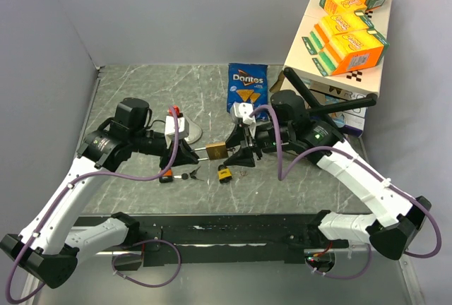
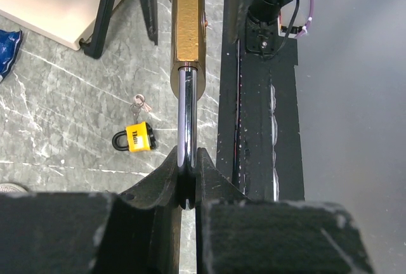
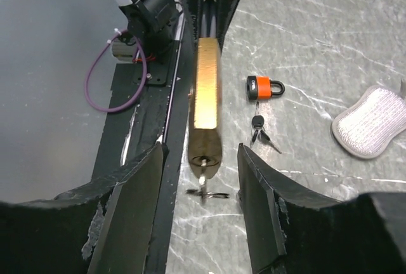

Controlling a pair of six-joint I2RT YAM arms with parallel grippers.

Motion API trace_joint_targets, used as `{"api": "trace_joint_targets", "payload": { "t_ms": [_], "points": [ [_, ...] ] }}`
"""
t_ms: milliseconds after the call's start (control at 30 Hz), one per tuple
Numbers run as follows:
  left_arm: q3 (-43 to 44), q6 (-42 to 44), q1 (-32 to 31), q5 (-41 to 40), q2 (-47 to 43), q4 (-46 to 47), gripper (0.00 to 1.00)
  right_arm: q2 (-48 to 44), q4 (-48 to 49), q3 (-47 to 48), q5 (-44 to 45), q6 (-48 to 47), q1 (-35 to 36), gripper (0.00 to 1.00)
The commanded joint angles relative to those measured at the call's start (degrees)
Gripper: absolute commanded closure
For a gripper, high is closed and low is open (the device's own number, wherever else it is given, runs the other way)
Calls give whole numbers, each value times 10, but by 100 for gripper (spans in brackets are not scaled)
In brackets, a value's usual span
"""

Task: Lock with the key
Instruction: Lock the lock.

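A brass padlock [image 1: 216, 151] hangs level above the table between my two grippers. My left gripper [image 2: 186, 160] is shut on its chrome shackle [image 2: 186, 122], with the brass body [image 2: 188, 20] pointing away from it. A key [image 3: 204, 182] sticks out of the keyhole in the padlock's [image 3: 207, 90] bottom end. My right gripper [image 3: 202, 152] stands open around that end, its fingers [image 3: 143, 191] on either side of the key and apart from it. Seen from above, the left gripper [image 1: 185, 153] and right gripper [image 1: 244, 153] face each other.
An orange padlock [image 3: 264, 86] with its keys [image 3: 259, 128] and a yellow padlock [image 2: 138, 137] lie on the table below. A grey sponge [image 3: 371, 122] lies further off. A Doritos bag [image 1: 247, 87], stacked boxes [image 1: 346, 22] and a black stand [image 1: 325, 104] are at the back right.
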Motion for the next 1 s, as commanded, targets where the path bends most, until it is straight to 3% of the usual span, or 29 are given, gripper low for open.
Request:
{"api": "trace_joint_targets", "payload": {
  "t_ms": [0,167,267,600,733,967],
  "points": [
    [24,9,-2,55,-7,44,99,10,8,38,-13,-8,6,42],
    [22,10,-2,58,-3,43,99,19,2,48,-20,-13,6,54],
    [25,9,-2,56,1,44,99,23,-5,53,-24,-24,8,56],
    [25,-39,-2,64,11,92,99,38,-25,62,-25,-54,24,82],
    [12,-91,-3,66,8,145,99,46,-15,66,-42,-36,29,100],
    [-15,-149,-25,38,7,245,99,64,23,69,-74,18,31,100]
  ]
}}
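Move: My left hand already holds the shackle of the brass padlock; the lock's body is about 4 cm to its right and 1 cm ahead, near level. From my open right hand the body is some 3 cm to the left, level with it. The yellow padlock lies on the table about 5 cm ahead and 2 cm to the left of my right hand, and the orange one 4 cm ahead and 19 cm to the left, both some 26 cm below. I ease my right hand about 1 cm to the left and slightly forward, closing its fingers from either side until they pinch the keyhole end of the brass padlock's body. My left hand keeps its grip on the shackle, then late on rolls some 10 degrees about its own pointing direction, upper side going forward, while drifting barely 1 cm right towards my right hand. ##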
